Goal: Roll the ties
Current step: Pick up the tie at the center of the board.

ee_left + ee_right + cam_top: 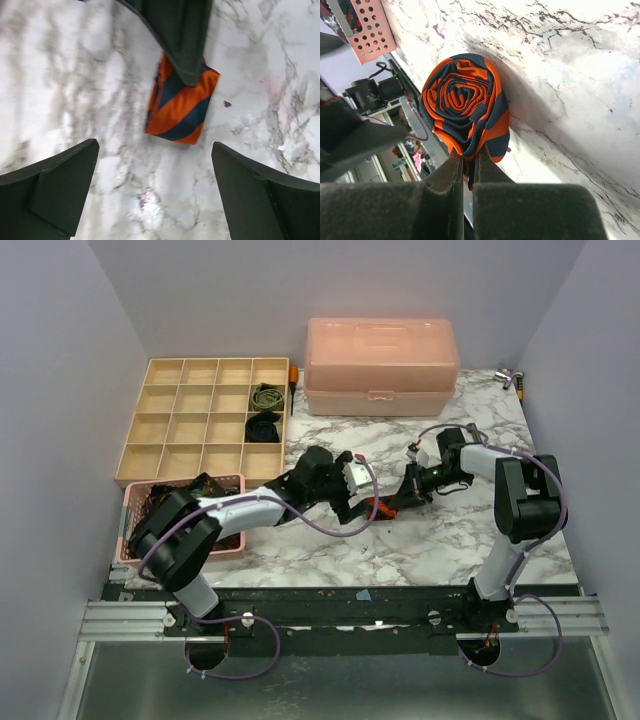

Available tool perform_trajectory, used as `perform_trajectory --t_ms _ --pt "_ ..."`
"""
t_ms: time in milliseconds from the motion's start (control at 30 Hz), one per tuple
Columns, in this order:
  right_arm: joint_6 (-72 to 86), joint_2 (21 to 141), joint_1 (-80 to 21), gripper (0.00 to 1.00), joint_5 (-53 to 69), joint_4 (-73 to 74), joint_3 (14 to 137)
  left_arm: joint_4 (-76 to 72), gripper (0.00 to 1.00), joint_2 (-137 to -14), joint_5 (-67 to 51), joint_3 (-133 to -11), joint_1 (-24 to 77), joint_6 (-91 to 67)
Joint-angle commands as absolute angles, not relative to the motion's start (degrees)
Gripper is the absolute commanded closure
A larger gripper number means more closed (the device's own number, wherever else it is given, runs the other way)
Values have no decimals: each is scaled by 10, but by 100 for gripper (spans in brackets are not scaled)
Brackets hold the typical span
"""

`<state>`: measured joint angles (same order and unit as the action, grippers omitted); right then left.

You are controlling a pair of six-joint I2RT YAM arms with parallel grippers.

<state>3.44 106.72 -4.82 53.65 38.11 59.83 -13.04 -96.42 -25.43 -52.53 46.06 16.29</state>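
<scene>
The orange-and-navy striped tie (465,102) is wound into a roll and rests against the marble table (580,75). My right gripper (468,165) is shut on the roll's lower outer edge. From above, the roll (381,508) lies mid-table between both grippers, with the right gripper (402,500) on it. My left gripper (352,498) stands open just left of it. In the left wrist view the roll (180,110) lies ahead of the open left gripper (155,145), nothing between the fingers, and the right arm's dark finger (177,35) comes down on the roll from the top.
A tan compartment tray (180,430) at the back left holds an olive rolled tie (267,397) and a black one (263,427). A pink perforated basket (140,540) with more ties sits at the left front. A pink lidded box (380,365) stands at the back.
</scene>
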Motion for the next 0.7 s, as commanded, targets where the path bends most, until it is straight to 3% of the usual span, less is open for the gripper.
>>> perform_trajectory --t_ms 0,67,200,333,667 --pt "12 1046 -47 100 479 329 582 -216 2 -873 -199 -478 430 152" --pt "-11 1044 -49 99 484 338 592 -131 2 -857 -231 -510 402 151" --pt "-23 1016 -51 99 497 338 608 -20 2 -837 -413 -550 321 148" --pt "-17 970 -57 99 496 320 622 -6 2 -793 -383 -537 318 207" --pt "-73 871 -123 99 424 294 703 -135 2 -635 -293 -439 318 350"
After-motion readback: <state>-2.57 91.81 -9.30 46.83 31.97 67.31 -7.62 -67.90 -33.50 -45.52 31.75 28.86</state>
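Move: The right hand already pinches the rolled orange-and-navy tie, whose middle lies about 4 cm to its left and 2 cm lower. The tray's nearest empty compartment is roughly 31 cm left and 11 cm ahead, a few centimetres lower; the black rolled tie sits about 31 cm left and 17 cm ahead. From the open left hand, the orange-and-navy tie is about level fore and aft, 5 cm right and 6 cm below. Right hand lifts the still-pinched tie about 10 cm and forward, rolling some 35 degrees; open left hand retreats up-left. ##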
